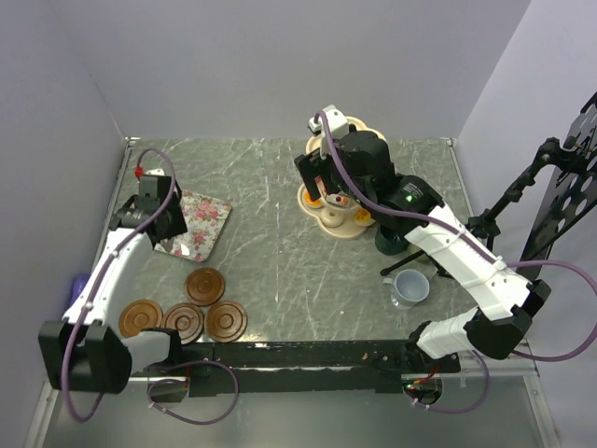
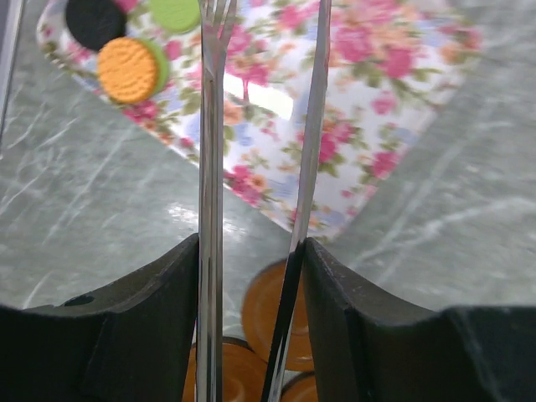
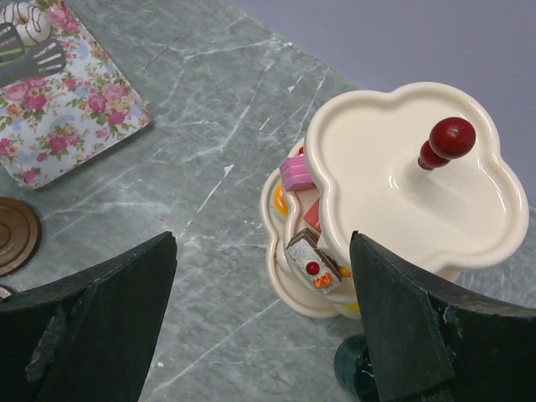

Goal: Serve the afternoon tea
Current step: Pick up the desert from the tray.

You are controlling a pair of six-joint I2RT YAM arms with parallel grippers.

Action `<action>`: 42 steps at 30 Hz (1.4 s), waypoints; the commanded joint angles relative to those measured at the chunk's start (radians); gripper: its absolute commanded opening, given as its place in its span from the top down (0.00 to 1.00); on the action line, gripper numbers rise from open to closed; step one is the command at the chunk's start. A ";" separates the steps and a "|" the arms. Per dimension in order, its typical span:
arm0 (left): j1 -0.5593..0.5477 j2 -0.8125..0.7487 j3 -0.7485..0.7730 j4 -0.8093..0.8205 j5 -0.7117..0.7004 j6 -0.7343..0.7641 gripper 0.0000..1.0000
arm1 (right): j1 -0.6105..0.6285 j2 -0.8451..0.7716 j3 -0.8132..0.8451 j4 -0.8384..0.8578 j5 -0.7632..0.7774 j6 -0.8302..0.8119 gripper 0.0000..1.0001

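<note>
The cream three-tier stand with its red knob stands at the back right and holds small cakes on its lower tiers. My right gripper is open and empty, above the stand's left side. More cakes lie on the floral tray. My left gripper is part open, holding the thin metal tongs, which reach over the tray. Several brown saucers lie front left. A dark green mug and a grey-blue mug stand right. The pink and light green mugs are out of view.
The floral tray lies at the left of the table under my left gripper. A black stand rises beyond the table's right edge. White walls close in the back and sides.
</note>
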 commanded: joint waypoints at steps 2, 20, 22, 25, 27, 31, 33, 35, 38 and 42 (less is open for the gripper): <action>0.145 0.074 0.112 0.000 0.039 0.068 0.47 | 0.007 0.009 0.026 0.017 -0.006 0.000 0.10; 0.299 0.281 0.250 0.008 0.097 0.152 0.42 | 0.007 0.037 0.046 0.017 0.000 -0.011 0.10; 0.301 0.293 0.244 0.020 0.108 0.159 0.43 | 0.008 0.037 0.049 0.017 0.001 -0.012 0.10; 0.302 0.309 0.248 0.026 0.095 0.160 0.43 | 0.008 0.038 0.048 0.015 0.003 -0.014 0.10; 0.307 0.315 0.253 0.032 0.096 0.168 0.43 | 0.005 0.035 0.046 0.015 0.004 -0.014 0.10; 0.314 0.342 0.254 0.040 0.102 0.185 0.43 | 0.008 0.037 0.046 0.017 0.003 -0.014 0.10; 0.316 0.355 0.253 0.048 0.110 0.189 0.43 | 0.007 0.037 0.048 0.017 0.001 -0.014 0.10; 0.319 0.359 0.251 0.065 0.107 0.192 0.43 | 0.007 0.037 0.048 0.015 0.001 -0.014 0.10; 0.322 0.376 0.260 0.069 0.096 0.197 0.44 | 0.007 0.035 0.045 0.015 0.001 -0.014 0.10; 0.322 0.393 0.271 0.071 0.085 0.197 0.44 | 0.007 0.035 0.046 0.017 0.006 -0.017 0.10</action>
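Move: The left hand holds the tongs. The white striped dessert on the tray lies about 16 cm ahead of that hand, 11 cm to its left and 16 cm below. The green round sits roughly 11 cm ahead and 8 cm left, the orange biscuit 5 cm ahead and 10 cm left, the black round 8 cm ahead and 14 cm left, all about as far down. From the empty right hand, the striped dessert is some 45 cm left, 14 cm ahead and 37 cm below. Leftward and somewhat forward, the left hand carries the tongs quickly across the tray towards the white striped dessert, then slows and sinks about 4 cm, still easing left and forward; about 9 cm left in all. The wrist swings a little counter-clockwise and tips some 10 degrees further down. The fingers keep their hold on the tongs, whose tips come over the desserts still parted. ##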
